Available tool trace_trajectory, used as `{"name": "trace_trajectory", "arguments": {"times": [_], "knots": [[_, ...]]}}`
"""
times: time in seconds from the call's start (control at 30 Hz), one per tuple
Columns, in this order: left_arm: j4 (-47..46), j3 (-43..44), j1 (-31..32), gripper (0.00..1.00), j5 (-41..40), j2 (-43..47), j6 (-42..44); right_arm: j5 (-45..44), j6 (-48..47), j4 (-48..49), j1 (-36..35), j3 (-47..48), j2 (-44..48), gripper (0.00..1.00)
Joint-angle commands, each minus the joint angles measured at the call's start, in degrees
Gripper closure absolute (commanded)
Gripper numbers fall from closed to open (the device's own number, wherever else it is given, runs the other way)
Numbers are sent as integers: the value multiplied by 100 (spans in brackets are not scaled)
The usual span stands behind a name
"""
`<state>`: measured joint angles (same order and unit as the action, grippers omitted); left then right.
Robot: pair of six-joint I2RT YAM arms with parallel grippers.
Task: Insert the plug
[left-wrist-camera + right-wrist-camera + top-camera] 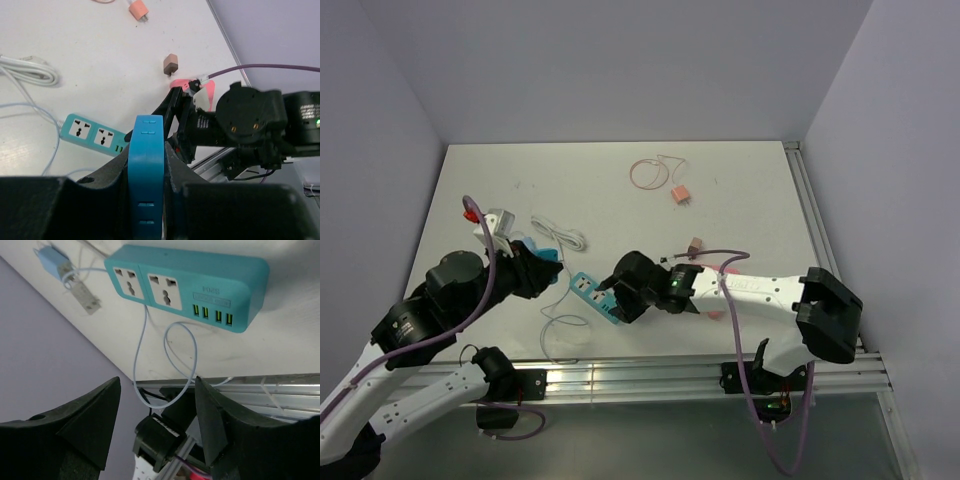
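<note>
The blue plug [146,135] stands upright between the fingers of my left gripper [146,165], which is shut on it. From above, that gripper [540,260] hovers just left of the teal power strip [592,295], with the plug [549,255] at its tip. The strip [92,135] lies flat, with two sockets and green USB ports facing up. My right gripper [611,297] is at the strip's right end. In the right wrist view this gripper [157,382] is open and empty, and the strip [190,285] lies beyond its fingertips.
A thin pale cable [560,330] loops near the front rail [650,375]. A coiled white cord [560,237] lies behind the strip. A brown plug [695,243] and an orange plug [680,195] with a pink cable [645,172] rest farther back. A small light-blue adapter [51,260] lies past the strip.
</note>
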<state>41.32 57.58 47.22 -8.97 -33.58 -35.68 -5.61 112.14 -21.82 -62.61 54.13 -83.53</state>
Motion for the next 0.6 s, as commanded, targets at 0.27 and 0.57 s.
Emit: {"name": "trace_trajectory", "arguments": {"times": [0.27, 0.57], "knots": [[429, 377, -11, 100, -26, 414, -291, -1320, 3613, 774, -647, -218, -506, 33], [438, 421, -2, 100, 176, 344, -185, -1610, 3393, 776, -831, 10, -1218, 35]]}}
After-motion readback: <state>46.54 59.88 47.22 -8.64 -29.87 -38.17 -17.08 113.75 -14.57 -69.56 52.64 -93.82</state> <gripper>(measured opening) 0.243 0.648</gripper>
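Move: Below the right hand's open fingers lies the power strip, its middle about 5 cm ahead, 1 cm left and 8 cm down. A loop of thin pale cable lies some 10 cm left of that hand and 3 cm back; the white cable coil is about 23 cm ahead and 11 cm left. From the left hand, which holds the blue plug high up, the strip's middle is roughly 7 cm ahead, 6 cm right and 27 cm below. Sinking about 6 cm towards the power strip, the right hand first also slides some 2 cm left and a little back, then goes nearly straight down with its fingers staying wide and tilting only slightly, to end close by the strip's USB end. The left hand keeps its grip on the blue plug and eases about 2 cm back and to the left, rising about 1 cm, away from the strip. ##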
